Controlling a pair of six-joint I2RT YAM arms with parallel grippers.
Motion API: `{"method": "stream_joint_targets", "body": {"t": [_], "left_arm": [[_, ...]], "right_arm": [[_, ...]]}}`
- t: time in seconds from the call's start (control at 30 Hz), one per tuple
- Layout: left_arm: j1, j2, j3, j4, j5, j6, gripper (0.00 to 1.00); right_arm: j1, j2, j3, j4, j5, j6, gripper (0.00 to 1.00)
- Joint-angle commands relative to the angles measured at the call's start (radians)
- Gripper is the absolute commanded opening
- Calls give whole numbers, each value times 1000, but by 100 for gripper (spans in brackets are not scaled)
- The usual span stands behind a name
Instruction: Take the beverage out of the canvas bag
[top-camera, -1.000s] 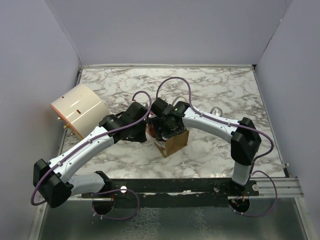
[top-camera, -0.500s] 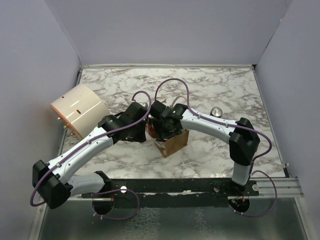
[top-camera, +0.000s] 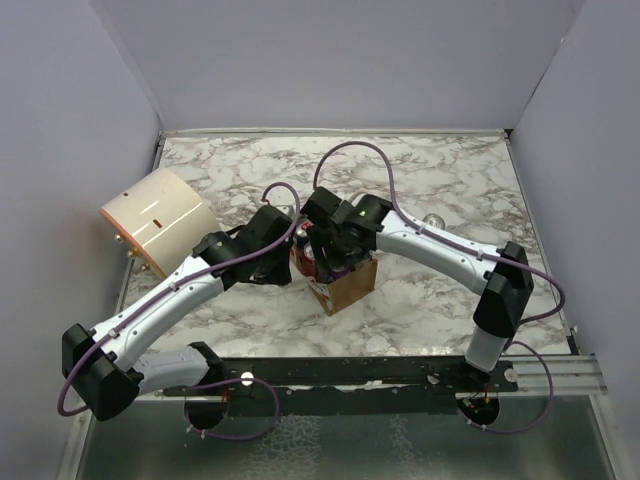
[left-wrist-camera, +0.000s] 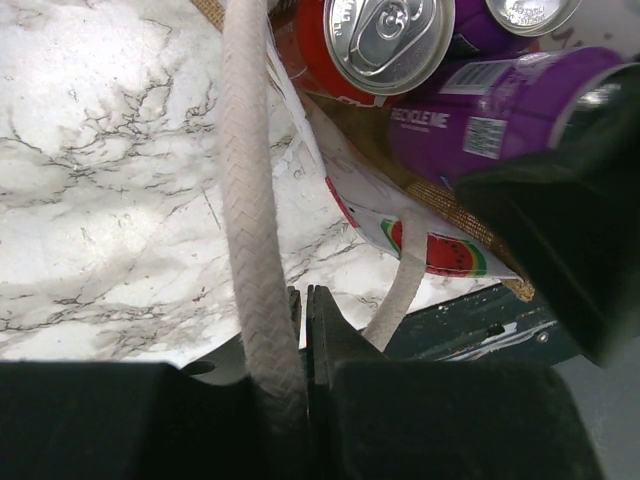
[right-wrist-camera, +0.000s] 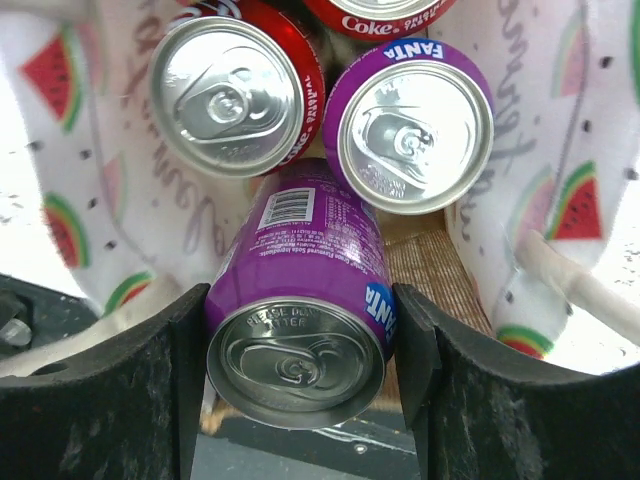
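Note:
The brown canvas bag (top-camera: 352, 287) stands at mid-table, open at the top. My right gripper (right-wrist-camera: 300, 345) reaches into it from above and is shut on a purple Fanta can (right-wrist-camera: 300, 290), tilted and raised above the other cans. A red Coke can (right-wrist-camera: 235, 95) and a second purple Fanta can (right-wrist-camera: 415, 130) stand upright below it, with one more red can (right-wrist-camera: 385, 12) at the frame edge. My left gripper (left-wrist-camera: 303, 310) is shut on a white rope handle (left-wrist-camera: 250, 200) at the bag's left side. The watermelon print (left-wrist-camera: 430, 248) shows on the bag's lining.
A large cream cylinder (top-camera: 160, 220) lies at the left of the marble table (top-camera: 420, 180). A small silvery round object (top-camera: 432, 221) sits right of the bag, behind the right arm. Grey walls close in three sides.
My right arm's elbow has swung out to the right and the wrist has shifted slightly over the bag. The left arm holds almost still.

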Motion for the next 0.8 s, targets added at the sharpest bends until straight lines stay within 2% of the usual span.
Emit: {"method": "stream_joint_targets", "body": {"t": [0.0, 0.1, 0.33, 0.53, 0.63, 0.77], "left_arm": [[6, -32, -12, -25, -13, -2, 10], [6, -30, -5, -30, -18, -6, 10], [7, -14, 11, -17, -30, -8, 11], [7, 5, 35, -27, -36, -3, 11], [8, 14, 34, -20, -50, 2, 11], [7, 35, 44, -19, -46, -8, 11]], "right_arm": [[4, -98, 105, -42, 61, -30, 27], [4, -99, 163, -81, 81, -47, 25], [4, -126, 259, -202, 136, -73, 11], [3, -227, 339, -277, 177, -95, 8], [3, -307, 316, -273, 206, -103, 7], [3, -430, 163, -251, 251, -57, 7]]}}
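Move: The right hand already grips the purple Fanta can, part-raised at the near end of the bag. The standing dark can, marking the open table on the bag's right, is about 19 cm to its right, 11 cm ahead and 7 cm lower. Inside the bag, the other Fanta can stands about 5 cm ahead and 1 cm right, a Coke can 6 cm ahead and 4 cm left, both some 7 cm lower. From the left hand the dark can is about 27 cm right, 13 cm ahead, 10 cm lower. Keeping the Fanta can pinched between its pads, the right hand draws it up out of the bag by some 16 cm, nearly straight up for the first half, then also about 6 cm rightward past the bag's right rim, the fingers tilting forward by nearly 20 degrees. The left hand stays in place, still holding the bag's handle. ##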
